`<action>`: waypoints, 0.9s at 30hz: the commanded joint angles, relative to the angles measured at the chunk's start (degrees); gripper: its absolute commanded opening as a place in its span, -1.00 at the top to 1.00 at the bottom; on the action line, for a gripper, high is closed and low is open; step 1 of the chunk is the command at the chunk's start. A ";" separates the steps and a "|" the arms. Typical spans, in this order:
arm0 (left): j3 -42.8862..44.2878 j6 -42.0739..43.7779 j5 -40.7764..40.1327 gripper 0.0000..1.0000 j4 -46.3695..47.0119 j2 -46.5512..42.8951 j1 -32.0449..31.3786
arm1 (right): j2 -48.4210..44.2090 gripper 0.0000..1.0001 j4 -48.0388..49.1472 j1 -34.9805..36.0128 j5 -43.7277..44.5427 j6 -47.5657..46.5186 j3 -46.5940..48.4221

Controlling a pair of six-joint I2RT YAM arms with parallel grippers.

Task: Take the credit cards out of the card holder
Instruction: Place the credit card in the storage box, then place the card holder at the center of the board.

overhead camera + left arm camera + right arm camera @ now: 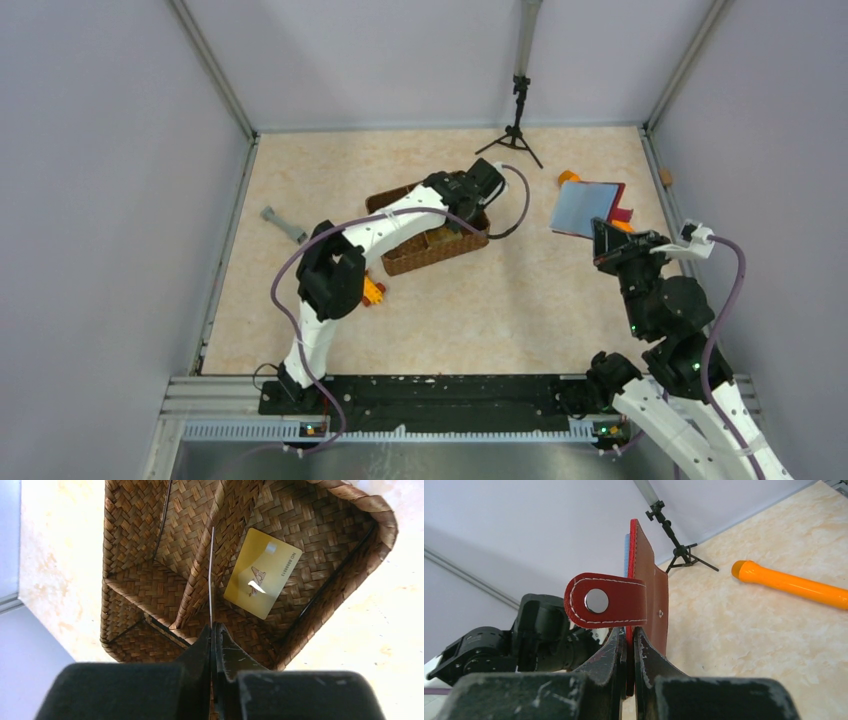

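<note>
My left gripper (478, 188) hangs over the brown wicker basket (432, 250). In the left wrist view it (212, 626) is shut on a thin card (211, 575) seen edge-on, held upright above the basket's divider; I cannot tell its colour. The tan-gold credit card (262, 573) lies flat in the basket's right compartment. My right gripper (604, 240) is shut on the dark red card holder (586, 209), held up off the table and open, its pale blue inside facing up. In the right wrist view my gripper (629, 630) pinches the holder's edge (649, 587) under the strap tab (606, 601).
An orange stick-like object (789, 583) lies on the table beyond the card holder. An orange-yellow toy car (372, 291) sits by the left arm. A grey tool (283, 224) lies far left. A black tripod (516, 128) stands at the back wall.
</note>
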 commanded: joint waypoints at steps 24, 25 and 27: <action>-38.27 -35.94 50.16 -0.94 33.33 -42.22 15.85 | 6.69 1.00 21.53 -0.44 -28.56 18.23 -9.33; -42.51 -39.15 53.80 -0.92 39.00 -44.19 17.81 | 6.93 1.00 23.19 -0.45 -29.39 19.83 -10.01; -49.08 -45.34 60.66 -0.88 48.57 -47.40 20.92 | 7.40 1.00 26.30 -0.41 -31.54 22.67 -11.28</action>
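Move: The left hand still pinches a card edge-on over the storage box's near right compartment, whose middle is about 1 cm ahead, 1 cm to the right and 8 cm below. A gold card lies on its floor, roughly 1 cm ahead and 10 cm down. The far right compartment is about 10 cm ahead, level sideways; the large compartment some 11 cm left and 2 cm ahead. From the right hand, holding the card holder, the near compartment is roughly 15 cm ahead, 24 cm left, 28 cm below. The left fingers let go of the card over the near right compartment, opening wide after sinking just 1 cm more; the hand then climbs about 13 cm while drawing back some 8 cm and a little left, rolling nearly 60 degrees, its left side dropping. The right hand keeps hold of the card holder, sweeping it about 10 cm left towards the box and 4 cm down, turning some 25 degrees counter-clockwise. ##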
